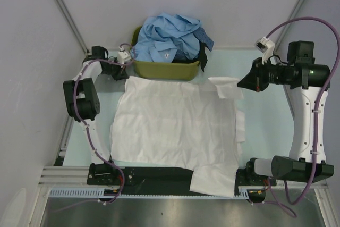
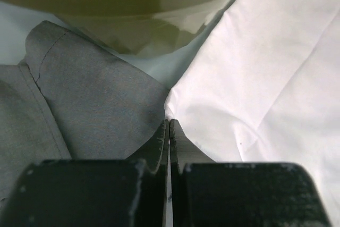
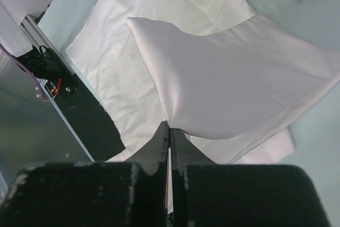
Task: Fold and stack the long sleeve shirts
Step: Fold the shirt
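The white long sleeve shirt lies spread flat across the middle of the table. My left gripper is at its far left corner, just in front of the tub. In the left wrist view, that gripper is shut on the edge of the white cloth, beside a grey-looking cuffed fold. My right gripper is shut on a flap at the shirt's far right corner. The right wrist view shows the right gripper holding the white flap raised above the flat shirt.
An olive-green tub stands behind the white shirt, heaped with light blue shirts and a dark one. A black strip and a metal rail run along the near edge, and one of the shirt's sleeves lies over them.
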Motion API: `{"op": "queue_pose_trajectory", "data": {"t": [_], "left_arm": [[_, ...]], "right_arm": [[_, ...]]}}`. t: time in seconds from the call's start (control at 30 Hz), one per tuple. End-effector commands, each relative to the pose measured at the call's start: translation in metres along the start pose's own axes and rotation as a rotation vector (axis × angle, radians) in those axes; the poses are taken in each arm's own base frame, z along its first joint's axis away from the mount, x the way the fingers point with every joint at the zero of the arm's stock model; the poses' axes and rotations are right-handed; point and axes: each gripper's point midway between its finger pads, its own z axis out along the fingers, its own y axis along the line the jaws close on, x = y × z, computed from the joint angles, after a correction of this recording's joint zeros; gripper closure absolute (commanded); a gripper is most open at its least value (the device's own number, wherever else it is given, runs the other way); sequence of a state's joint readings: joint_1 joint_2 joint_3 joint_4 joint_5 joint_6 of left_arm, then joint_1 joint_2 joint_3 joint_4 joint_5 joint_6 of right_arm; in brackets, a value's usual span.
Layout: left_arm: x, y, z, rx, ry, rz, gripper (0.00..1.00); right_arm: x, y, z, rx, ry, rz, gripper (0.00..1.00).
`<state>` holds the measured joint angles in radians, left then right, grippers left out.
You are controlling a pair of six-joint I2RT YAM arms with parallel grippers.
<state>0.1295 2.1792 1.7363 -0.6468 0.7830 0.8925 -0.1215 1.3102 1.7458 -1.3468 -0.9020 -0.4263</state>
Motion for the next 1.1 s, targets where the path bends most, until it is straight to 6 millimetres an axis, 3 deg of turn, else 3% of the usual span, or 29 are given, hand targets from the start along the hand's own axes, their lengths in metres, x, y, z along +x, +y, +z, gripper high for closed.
{"op": "queue_pose_trajectory", "data": {"t": [0.0,0.17,0.27,0.3,0.57,1.07], "left_arm": [[-0.047,-0.017,-0.037,-0.009,-0.079,0.171,1.00],[-0.042,-0.026,-0.049,-0.011,-0.031,0.292,1.00],[-0.033,-0.039,-0.057,0.001,0.007,0.362,1.00],[-0.021,-0.047,-0.056,0.017,0.022,0.361,1.00],[-0.004,-0.079,-0.074,0.013,0.064,0.509,1.00],[0.058,-0.138,-0.087,0.088,0.189,0.732,0.96]], "right_arm": [[0.008,0.038,-0.025,-0.003,0.006,0.027,1.00],[0.015,0.060,-0.041,0.028,-0.025,-0.001,1.00],[0.021,0.072,-0.050,0.058,-0.045,-0.014,1.00],[0.024,0.070,-0.052,0.086,-0.041,-0.009,1.00],[0.045,0.108,-0.073,0.123,-0.082,-0.076,1.00],[0.076,0.120,-0.099,0.242,-0.165,-0.223,1.00]]}}
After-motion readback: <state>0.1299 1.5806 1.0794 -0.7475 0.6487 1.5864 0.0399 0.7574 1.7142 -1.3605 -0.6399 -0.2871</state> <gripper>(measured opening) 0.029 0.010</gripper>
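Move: The left fingers already pinch the white shirt's far left corner just above the table. Its laying spot is some 16 cm back, 1 cm left and 1 cm down, on the shirt's left side. The green tub stands about 10 cm ahead and 22 cm right, the grey shirt 2 cm ahead and 9 cm left. The right hand holds up a flap; the shirt's middle lies level with it, about 25 cm left and 28 cm below. Keep both grips and carry the shirt's far side back together. Bring the left gripper up about 4 cm, then back some 16 cm away from the tub and down again over the shirt's left side, swinging clockwise roughly 25 degrees. Draw the right gripper back about 15 cm and up about 6 cm with its flap, tipping the wrist back. ##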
